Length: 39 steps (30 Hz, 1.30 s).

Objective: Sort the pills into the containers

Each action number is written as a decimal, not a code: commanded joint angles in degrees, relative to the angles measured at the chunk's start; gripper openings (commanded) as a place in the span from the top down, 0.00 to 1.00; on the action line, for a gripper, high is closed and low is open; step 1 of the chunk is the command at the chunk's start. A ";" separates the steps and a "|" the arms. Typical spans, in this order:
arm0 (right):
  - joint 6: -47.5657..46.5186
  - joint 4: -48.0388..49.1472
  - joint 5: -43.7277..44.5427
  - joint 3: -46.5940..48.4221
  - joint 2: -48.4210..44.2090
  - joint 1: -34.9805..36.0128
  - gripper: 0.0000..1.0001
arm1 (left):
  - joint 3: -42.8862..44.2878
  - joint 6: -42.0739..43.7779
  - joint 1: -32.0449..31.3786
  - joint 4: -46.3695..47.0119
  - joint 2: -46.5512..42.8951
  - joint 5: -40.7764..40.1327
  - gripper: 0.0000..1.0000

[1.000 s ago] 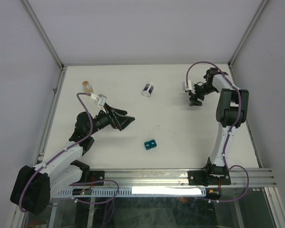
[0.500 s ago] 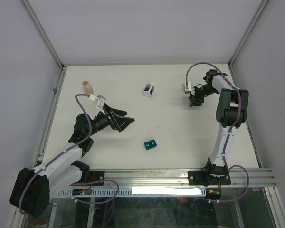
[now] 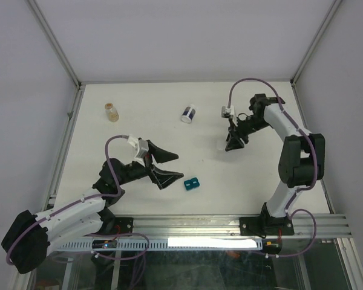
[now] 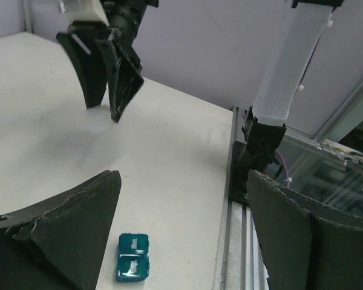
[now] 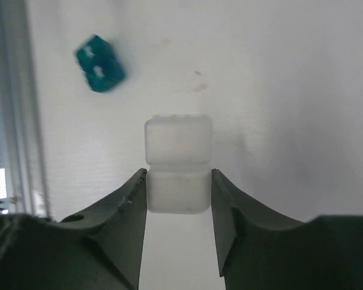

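Observation:
A clear container [image 5: 178, 171] sits between the fingertips of my right gripper [image 5: 178, 188], which is shut on it. In the top view that gripper [image 3: 232, 145] is right of the table's middle, with the container [image 3: 222, 145] faint at its tips. It is held clear of the table. The left wrist view shows the same gripper [image 4: 104, 90] from afar. A second clear container [image 3: 111, 112] with the orange pills inside stands at the far left. My left gripper [image 3: 173, 168] is open and empty, just left of a teal block [image 3: 190, 183].
A white jar with a dark-blue band [image 3: 188, 113] lies at the back middle. The teal block [image 4: 132, 258] shows low between the left fingers [image 4: 66, 220] and appears again as the teal block [image 5: 100, 63] at upper left. An aluminium rail [image 3: 230, 225] edges the table's near side.
My left gripper swung nearer and to the right, up to the teal block, its jaws slightly narrower. My right gripper closed on the clear container and moved left and nearer with it.

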 commanded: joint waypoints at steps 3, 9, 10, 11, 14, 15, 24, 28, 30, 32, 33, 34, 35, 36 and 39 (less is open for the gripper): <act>18.13 -8.99 -11.03 -5.98 -5.39 11.49 0.78 | -3.02 27.00 -9.52 9.99 -3.25 -3.13 0.14; 26.67 -2.53 -15.79 -8.29 -8.77 15.67 0.78 | -2.35 48.34 -15.04 3.77 -2.18 -5.28 0.10; 27.67 -1.48 -15.99 -8.58 -8.97 16.05 0.78 | -1.90 50.01 -15.26 2.36 -1.18 -5.31 0.10; 27.62 -1.64 -16.25 -8.56 -8.57 16.31 0.78 | -1.54 52.12 -15.52 1.43 -0.23 -5.24 0.10; 23.52 -6.11 -18.80 -7.72 -6.68 17.09 0.78 | -0.26 57.11 -16.57 -0.30 3.35 -6.94 0.10; 21.94 -7.69 -19.57 -7.50 -5.98 17.43 0.78 | 0.38 58.07 -16.72 -0.59 4.78 -7.76 0.11; 18.73 -9.93 -19.24 -8.11 -4.09 20.52 0.78 | 7.95 65.81 -17.10 -1.95 18.41 -13.67 0.18; 18.43 -10.01 -19.02 -8.32 -4.25 21.13 0.78 | 10.56 66.61 -17.10 -2.30 22.52 -11.85 0.21; 18.27 -10.01 -18.92 -8.46 -4.47 21.16 0.78 | 11.21 66.48 -17.10 -2.62 23.06 -10.46 0.24; 18.12 -10.01 -18.89 -8.59 -4.61 21.15 0.78 | 11.54 66.25 -17.10 -3.38 23.02 -9.58 0.26; 18.01 -10.13 -18.93 -8.60 -4.61 21.19 0.78 | 11.64 66.09 -17.10 -3.73 22.93 -9.05 0.28; 17.87 -10.25 -18.91 -8.58 -4.44 21.28 0.78 | 11.72 65.80 -17.10 -3.90 22.74 -8.61 0.31; 17.75 -10.44 -18.93 -8.50 -4.37 21.29 0.78 | 11.77 65.48 -17.10 -4.07 22.62 -8.07 0.34; 17.53 -10.66 -18.98 -8.44 -4.23 21.38 0.78 | 11.77 65.29 -17.10 -4.24 22.48 -7.57 0.35; 17.15 -10.94 -19.00 -8.33 -4.08 21.50 0.78 | 12.05 64.85 -17.10 -4.95 22.61 -6.24 0.43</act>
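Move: The clear pill box is already held in the right fingers, some 17 cm ahead, 20 cm right and 11 cm below the left fingers, so the right hand's meeting place, the left gripper's fingers, lies about 17 cm back, 20 cm left and 11 cm up from it. On the table, the teal pill box is about 14 cm back, 14 cm left and 9 cm below the right hand; the pill bottle about 22 cm ahead and 16 cm left of it. The clear pill box, still gripped, is carried by the right hand about 15 cm back and 10 cm left, slightly up, quickly then easing off, while that wrist turns. To meet it, the left hand first draws back, then sinks about 8 cm and reaches right and forward, rolling some 60 degrees clockwise seen from behind the hand; its fingers partly close around the box's free end. ##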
